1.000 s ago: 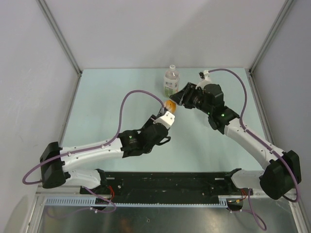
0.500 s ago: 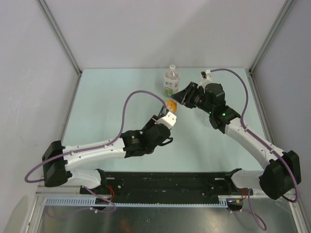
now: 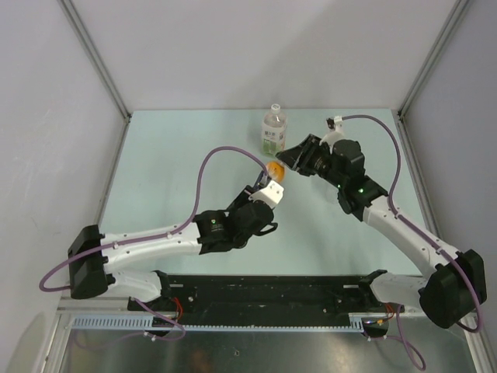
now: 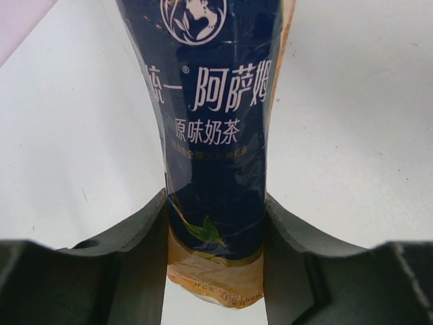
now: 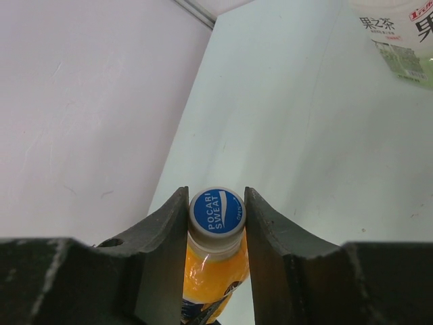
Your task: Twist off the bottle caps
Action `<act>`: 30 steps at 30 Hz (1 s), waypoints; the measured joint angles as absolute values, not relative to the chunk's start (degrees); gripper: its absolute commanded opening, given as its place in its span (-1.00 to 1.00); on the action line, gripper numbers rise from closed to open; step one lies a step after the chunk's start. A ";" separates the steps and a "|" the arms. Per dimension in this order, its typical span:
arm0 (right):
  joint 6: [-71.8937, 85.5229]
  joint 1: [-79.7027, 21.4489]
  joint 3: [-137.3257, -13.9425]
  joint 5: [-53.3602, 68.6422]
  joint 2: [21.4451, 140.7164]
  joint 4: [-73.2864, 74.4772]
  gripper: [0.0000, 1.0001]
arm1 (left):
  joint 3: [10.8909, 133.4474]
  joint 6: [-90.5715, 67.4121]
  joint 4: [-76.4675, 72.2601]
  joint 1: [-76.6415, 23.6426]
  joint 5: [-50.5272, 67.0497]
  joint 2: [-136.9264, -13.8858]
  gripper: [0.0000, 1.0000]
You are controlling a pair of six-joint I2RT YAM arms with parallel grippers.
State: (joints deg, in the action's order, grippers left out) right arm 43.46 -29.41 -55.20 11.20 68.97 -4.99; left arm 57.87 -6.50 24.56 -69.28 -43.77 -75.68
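Note:
An orange drink bottle (image 4: 216, 135) with a dark blue label is held off the table, tilted, and my left gripper (image 4: 216, 206) is shut on its lower body. Its bottle cap (image 5: 216, 211), blue on top with a whitish skirt, sits between the fingers of my right gripper (image 5: 216, 203), which is shut on it. From above, the bottle (image 3: 274, 170) spans the gap between the left gripper (image 3: 266, 186) and the right gripper (image 3: 287, 159). A second, clear bottle (image 3: 273, 132) with a green label stands upright behind, its whitish cap (image 3: 274, 108) on.
The standing bottle (image 5: 399, 34) is close behind the right gripper, near the back wall. The pale green table (image 3: 178, 155) is bounded by grey walls with metal posts (image 3: 124, 116) at the back corners.
My right gripper has shut onto the blue cap, and its wrist has shifted slightly to the right. The left gripper has kept its hold on the bottle.

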 measured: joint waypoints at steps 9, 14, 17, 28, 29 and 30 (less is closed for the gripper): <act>43.05 -29.12 -51.62 13.32 67.18 -11.53 -1.00 | 57.87 -6.35 24.01 -69.36 -42.28 -75.07 -0.38; 42.74 -28.67 -50.46 15.25 65.30 -15.27 -1.00 | 57.60 -5.85 22.37 -69.14 -38.50 -72.42 -0.37; 42.65 -28.51 -50.39 17.15 63.90 -16.99 -1.00 | 56.05 -5.37 20.27 -68.64 -35.07 -68.90 -0.36; 43.53 -26.39 -49.50 28.64 62.24 -25.56 -1.00 | 51.46 -2.98 14.44 -66.37 -18.11 -60.27 -0.34; 43.53 -26.33 -49.50 29.67 62.22 -26.22 -1.00 | 51.18 -2.98 14.17 -66.19 -16.88 -59.75 -0.34; 43.57 -26.30 -49.50 30.44 62.17 -26.74 -1.00 | 50.76 -2.96 13.80 -65.95 -15.16 -59.02 -0.33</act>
State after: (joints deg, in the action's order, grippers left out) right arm 43.57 -26.30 -49.50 30.44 62.17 -26.74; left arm 50.76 -2.96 13.80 -65.95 -15.16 -59.02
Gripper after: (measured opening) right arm 0.387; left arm 0.503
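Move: The left gripper holds the orange bottle low on its body; the cap lies roughly 9 cm ahead of this hand, 7 cm to its right and 10 cm above. The right fingers already pinch that cap from the side, right at their hand point. From the right hand the large bottle stands about 17 cm straight ahead and 16 cm below, and the clear bottle 17 cm to the right, about 1 cm back, some 20 cm below. Keep both grips and twist the two hands oppositely about the bottle's length while drawing back and up, slowly at first. Lift the right gripper about 8 cm and pull it back 5, tipping its fingers up and swinging them counter-clockwise around the cap; bring the left up and back about 5 cm each and 3 to the right, turning it clockwise with its left side rolling down. ##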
